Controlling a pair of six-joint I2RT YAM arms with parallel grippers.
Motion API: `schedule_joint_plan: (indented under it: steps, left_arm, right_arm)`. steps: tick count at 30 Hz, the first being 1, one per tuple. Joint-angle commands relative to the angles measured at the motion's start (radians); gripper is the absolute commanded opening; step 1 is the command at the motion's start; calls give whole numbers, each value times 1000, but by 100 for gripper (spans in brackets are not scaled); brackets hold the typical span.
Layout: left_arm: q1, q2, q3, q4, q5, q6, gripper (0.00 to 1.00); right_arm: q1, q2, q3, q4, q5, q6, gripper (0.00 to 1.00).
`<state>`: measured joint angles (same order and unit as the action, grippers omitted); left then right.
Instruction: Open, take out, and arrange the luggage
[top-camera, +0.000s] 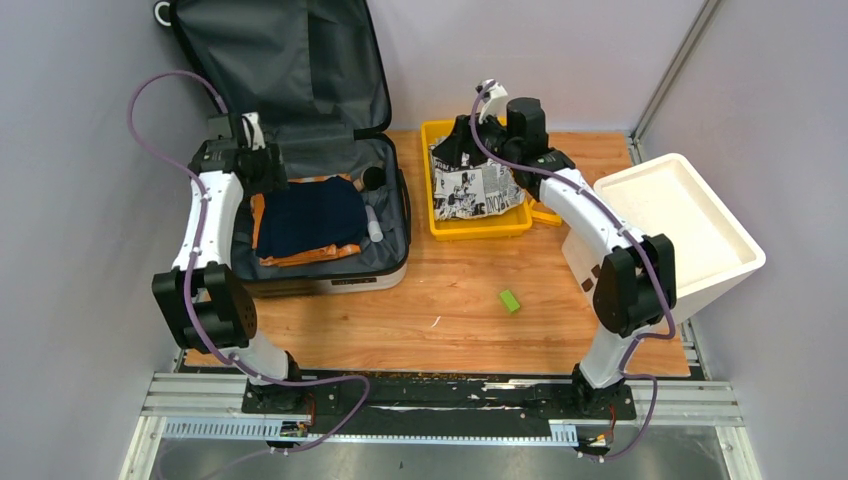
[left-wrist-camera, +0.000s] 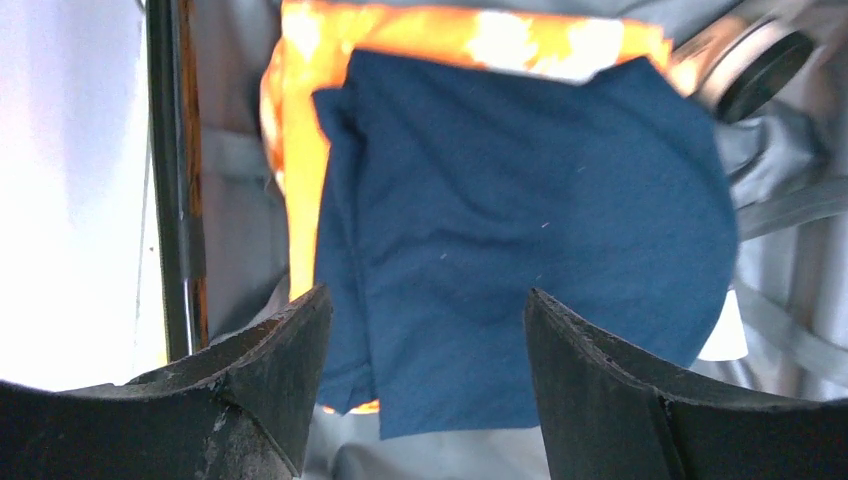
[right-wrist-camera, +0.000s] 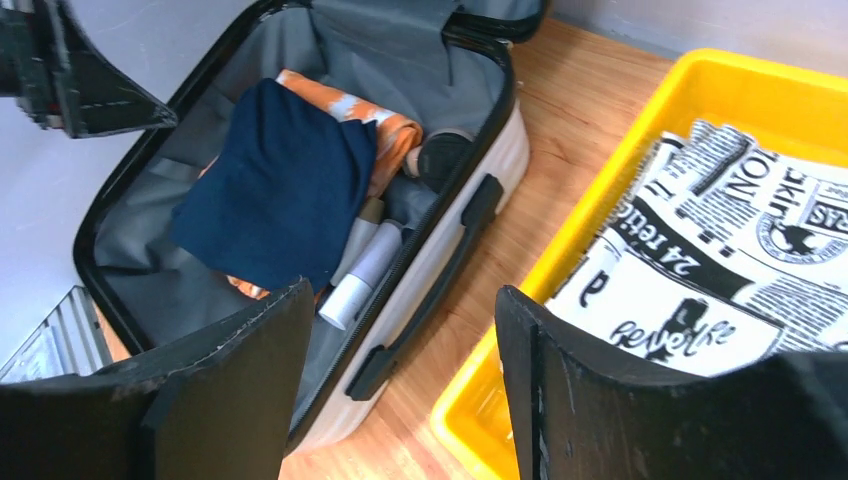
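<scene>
The luggage (top-camera: 330, 283) lies open at the table's left, its lid leaning on the back wall and its grey lining (left-wrist-camera: 230, 200) showing. Inside, a navy cloth (top-camera: 308, 217) rests on an orange cloth (top-camera: 330, 253), beside a white tube (top-camera: 374, 225) and a black round cap (top-camera: 373, 178). My left gripper (top-camera: 255, 150) hovers open over the navy cloth (left-wrist-camera: 520, 200), holding nothing. Open and empty too, my right gripper (top-camera: 455, 140) hangs above the yellow tray (top-camera: 480, 228), where a black-and-white printed cloth (top-camera: 478, 188) lies loose.
A white foam box (top-camera: 680, 215) stands at the right edge, close to my right arm. A small green piece (top-camera: 511, 300) lies on the wood near the middle front. Walls close in at the left and the back.
</scene>
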<state>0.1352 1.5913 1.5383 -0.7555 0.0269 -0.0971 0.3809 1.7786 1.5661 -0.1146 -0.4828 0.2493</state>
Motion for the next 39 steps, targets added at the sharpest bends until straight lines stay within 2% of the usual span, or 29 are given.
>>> schedule_joint_plan:
  steps: [1,7,10,23,25,26,27,28,29,31,33,39]
  left_arm:
    - [78,-4,-57,-40,105,-10,75]
    - [139,-5,-180,-53,173,28,76]
    - [179,-5,-225,-57,221,36,72]
    - [193,14,-305,-39,273,33,60]
    - [194,24,-309,-41,269,42,55]
    - [194,26,-309,-48,264,47,49]
    - [195,24,-308,-50,251,49,39]
    - [195,17,-302,-53,240,52,33]
    - [195,6,-292,-55,217,52,20]
    - [195,-7,-268,-60,179,51,6]
    - [195,-12,-236,-67,144,52,0]
    - [194,26,-172,-78,79,68,0]
  right_arm:
    - [45,-48,27,30,-9,-10,67]
    - [59,-30,35,34,-56,-12,67]
    - [59,-30,33,46,-63,-24,66]
    - [58,-28,45,58,-73,-27,65]
    - [58,-35,38,59,-64,-35,65]
    - [58,-38,32,58,-56,-38,65]
    - [58,-40,30,58,-52,-40,65]
    - [58,-41,30,58,-50,-41,65]
    - [59,-39,31,58,-51,-38,65]
    - [58,-38,30,58,-57,-25,65]
    - [60,-35,27,64,-63,-8,65]
    - [69,-22,19,67,-53,72,65]
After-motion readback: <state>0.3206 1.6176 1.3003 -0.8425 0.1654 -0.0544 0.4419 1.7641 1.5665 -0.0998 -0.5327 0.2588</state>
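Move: The folded navy cloth in the open suitcase has its middle about 4 cm back of the left gripper, 7 cm to its right and 12 cm below; its near left corner is roughly 9 cm back and 1 cm left. A dark round jar stands some 4 cm ahead and 19 cm right of this gripper, a white bottle 5 cm back and 20 cm right. From the right gripper the navy cloth lies about 11 cm back, 28 cm left and 17 cm below. Bring the open left gripper down about 12 cm and back some 8 cm, tipping its fingers about 20 degrees further downward, onto the near left part of the navy cloth. Pinch the cloth there, then start drawing it up and to the left by a couple of centimetres. Ease the right gripper, still open, a few centimetres left and back towards the suitcase, then hold it there. ##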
